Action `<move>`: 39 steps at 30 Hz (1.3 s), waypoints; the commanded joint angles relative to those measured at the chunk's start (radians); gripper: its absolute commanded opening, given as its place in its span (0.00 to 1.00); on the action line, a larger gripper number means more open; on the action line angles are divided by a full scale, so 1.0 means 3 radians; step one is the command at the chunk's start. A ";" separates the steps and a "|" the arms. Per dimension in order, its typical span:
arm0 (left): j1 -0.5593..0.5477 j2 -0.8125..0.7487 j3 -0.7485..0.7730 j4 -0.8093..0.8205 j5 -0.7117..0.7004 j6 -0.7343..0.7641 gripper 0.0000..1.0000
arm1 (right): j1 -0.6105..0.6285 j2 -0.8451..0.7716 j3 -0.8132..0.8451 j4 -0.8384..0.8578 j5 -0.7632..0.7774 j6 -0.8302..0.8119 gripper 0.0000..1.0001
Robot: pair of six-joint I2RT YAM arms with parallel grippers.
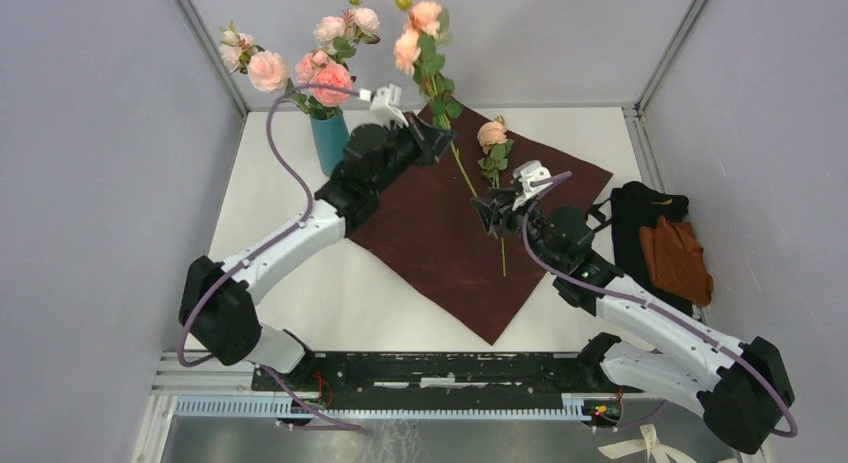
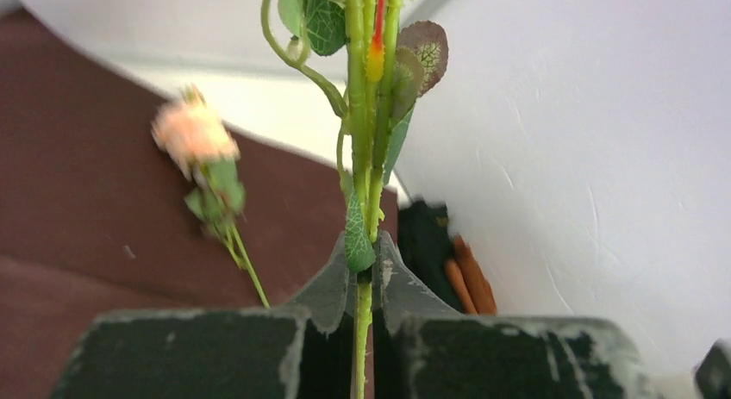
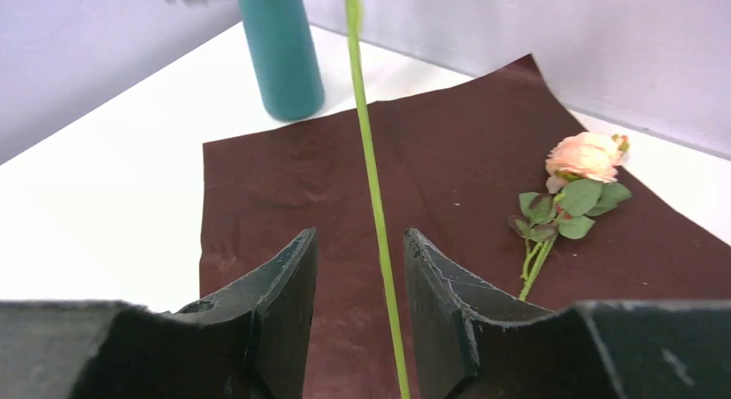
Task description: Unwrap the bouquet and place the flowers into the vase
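Note:
The teal vase (image 1: 328, 141) stands at the back left with several pink flowers (image 1: 330, 78) in it. My left gripper (image 1: 440, 135) is shut on the green stem (image 2: 363, 158) of a peach rose sprig (image 1: 418, 33), holding it upright above the maroon paper. The same stem (image 3: 372, 183) runs between the open jaws of my right gripper (image 3: 358, 235), touching neither finger. The right gripper (image 1: 487, 215) sits over the paper's middle. The bouquet is undone: its maroon wrapping paper (image 1: 450, 243) lies spread flat, and one peach rose (image 1: 492, 135) lies on it.
A black-and-orange cloth pile (image 1: 665, 248) lies at the right edge of the table, beside the right arm. Grey walls close in the left, back and right. The vase (image 3: 280, 54) stands just off the paper's far left corner.

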 commanded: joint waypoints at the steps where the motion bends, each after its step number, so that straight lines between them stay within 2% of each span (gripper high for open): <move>1: 0.0299 -0.0065 0.0985 -0.0942 -0.0247 0.0862 0.02 | 0.0012 -0.0168 -0.0049 0.0147 0.0309 -0.0061 0.47; 5: 0.0653 0.0088 0.1481 -0.1423 -0.0248 0.1068 0.02 | 0.0011 -0.0177 -0.0065 0.0124 0.0385 -0.0109 0.47; 10: 0.1121 0.0178 0.1528 -0.1528 -0.0051 0.1065 0.02 | 0.0004 -0.0111 -0.0055 0.0126 0.0427 -0.0139 0.47; 15: 0.1349 0.0300 0.1589 -0.1522 -0.0019 0.1089 0.02 | 0.0006 0.0000 -0.0027 0.0135 0.0454 -0.0163 0.47; 25: 0.1475 0.0599 0.2134 -0.1608 -0.0045 0.1179 0.02 | 0.0000 0.0254 0.0037 0.0173 0.0379 -0.0159 0.47; 32: 0.1477 0.0463 0.2046 -0.1401 0.0022 0.1266 0.02 | 0.0001 0.0378 0.0060 0.0209 0.0326 -0.0134 0.46; 39: 0.1477 0.0286 0.2016 -0.1334 -0.0346 0.1641 0.02 | 0.0001 0.0425 0.0047 0.0233 0.0294 -0.0117 0.46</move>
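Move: The peach roses are already gripped by their stems in the left hand; the vase they go to stands about 20 cm ahead, 22 cm to the left, its middle some 21 cm lower. The roses already in it spread about 15 cm ahead, 22 cm left and 5 cm higher. The last rose lies on the wrapper about 10 cm ahead, 12 cm right and 30 cm below. From the right hand the vase is roughly 28 cm ahead, 31 cm left, 15 cm lower. The peach roses, still pinched upright by their stems, are swept by the left hand about 20 cm left and 14 cm forward towards the vase, arching up over 13 cm, dipping, then rising again to end some 9 cm higher. The wrist swings about 25 degrees counter-clockwise, its left side lifting. The right hand, half open and empty, edges right, then sinks about 5 cm. ##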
